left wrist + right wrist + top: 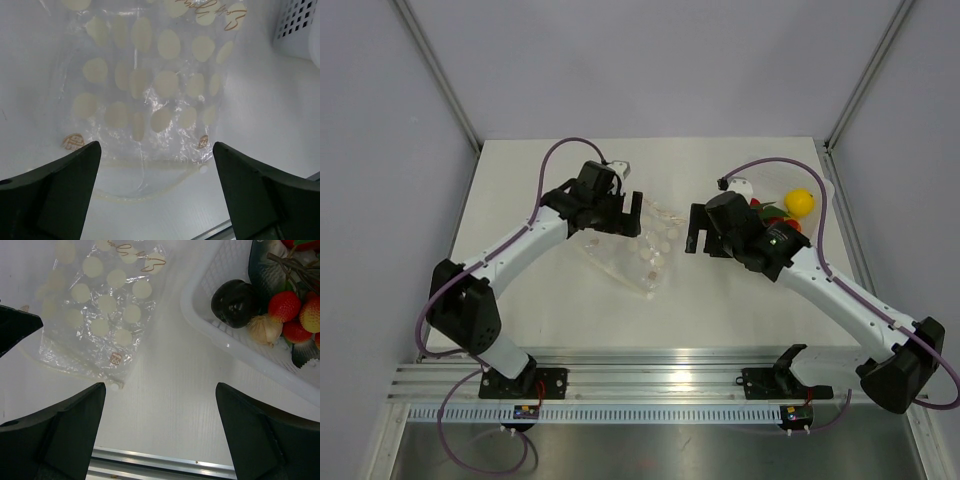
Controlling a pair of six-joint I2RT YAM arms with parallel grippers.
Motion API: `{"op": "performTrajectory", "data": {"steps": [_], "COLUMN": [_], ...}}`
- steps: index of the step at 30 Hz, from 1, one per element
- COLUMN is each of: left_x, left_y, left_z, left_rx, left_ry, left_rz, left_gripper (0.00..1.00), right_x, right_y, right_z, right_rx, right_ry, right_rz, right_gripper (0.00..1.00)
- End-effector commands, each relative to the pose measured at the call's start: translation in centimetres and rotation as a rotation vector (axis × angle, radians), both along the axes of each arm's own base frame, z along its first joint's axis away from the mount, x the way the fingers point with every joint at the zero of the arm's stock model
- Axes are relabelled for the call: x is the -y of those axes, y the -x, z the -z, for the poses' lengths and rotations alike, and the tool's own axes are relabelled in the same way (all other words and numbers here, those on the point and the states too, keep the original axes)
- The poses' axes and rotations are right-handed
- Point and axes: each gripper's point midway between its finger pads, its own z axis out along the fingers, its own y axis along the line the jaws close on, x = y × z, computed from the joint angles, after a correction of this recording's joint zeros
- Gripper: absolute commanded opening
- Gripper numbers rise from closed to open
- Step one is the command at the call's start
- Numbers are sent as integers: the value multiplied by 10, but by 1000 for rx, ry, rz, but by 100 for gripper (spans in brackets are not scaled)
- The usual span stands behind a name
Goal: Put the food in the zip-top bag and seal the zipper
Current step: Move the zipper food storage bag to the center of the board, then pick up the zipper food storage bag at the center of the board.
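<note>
The zip-top bag point(642, 252) lies flat mid-table, clear with cream dots. My left gripper point(634, 216) is open and empty high above the bag's far-left end. In the left wrist view the bag point(150, 85) lies ahead of the open gripper point(156, 192), and its zipper point(150, 165) runs between the fingers, the mouth gaping in a curve. My right gripper point(693, 232) is open and empty to the right of the bag point(100, 310); it point(160, 432) hangs over bare table. The food point(285, 307), with a yellow lemon point(800, 202), lies in a white basket point(225, 342).
The basket point(300, 25) stands at the right behind my right arm, holding a dark purple ball point(235, 302), strawberries, garlic point(265, 330) and a grey fish. A metal rail point(650, 375) runs along the near table edge. Frame posts rise at the back corners.
</note>
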Motion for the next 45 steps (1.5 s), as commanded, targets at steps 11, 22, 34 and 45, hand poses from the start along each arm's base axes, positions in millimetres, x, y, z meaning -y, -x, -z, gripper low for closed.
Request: {"op": "performTrajectory", "data": {"steps": [11, 22, 34, 45], "left_x": [-46, -34, -19, -8], "left_y": [31, 72, 40, 30], "left_z": [-51, -2, 44, 55], "left_rx": [97, -59, -49, -48], "left_ry": [53, 550, 553, 542], "left_rz": [-208, -509, -520, -476], "left_gripper": [93, 84, 82, 63], "right_x": [2, -5, 2, 7], "right_y": [-2, -4, 0, 4], "right_z": [3, 6, -3, -6], "right_rx": [3, -9, 17, 22], "right_ry": [17, 10, 4, 4], "right_rz": [13, -11, -1, 8], "right_gripper": [99, 99, 99, 99]}}
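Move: The zipper edge of the food storage bag, its near-left edge, has its middle about 5 cm back and 2 cm left of the left hand and some 8 cm below. The slider corner is roughly 9 cm back and 5 cm right of that hand; the food basket's middle is about 35 cm right and 6 cm ahead. From the right hand, the zipper edge's middle lies about 16 cm left, 1 cm back and 14 cm below. The bag's zipper edge is approached from outside by the open left hand: it rises about 5 cm while backing off leftward, sinks some 10 cm to table level, then slides about 5 cm forward and right towards the edge. The wrist turns counter-clockwise some 30 degrees and rolls its left side down; the fingers narrow from wide open to about two-thirds, the edge coming between them, left finger at the film. ##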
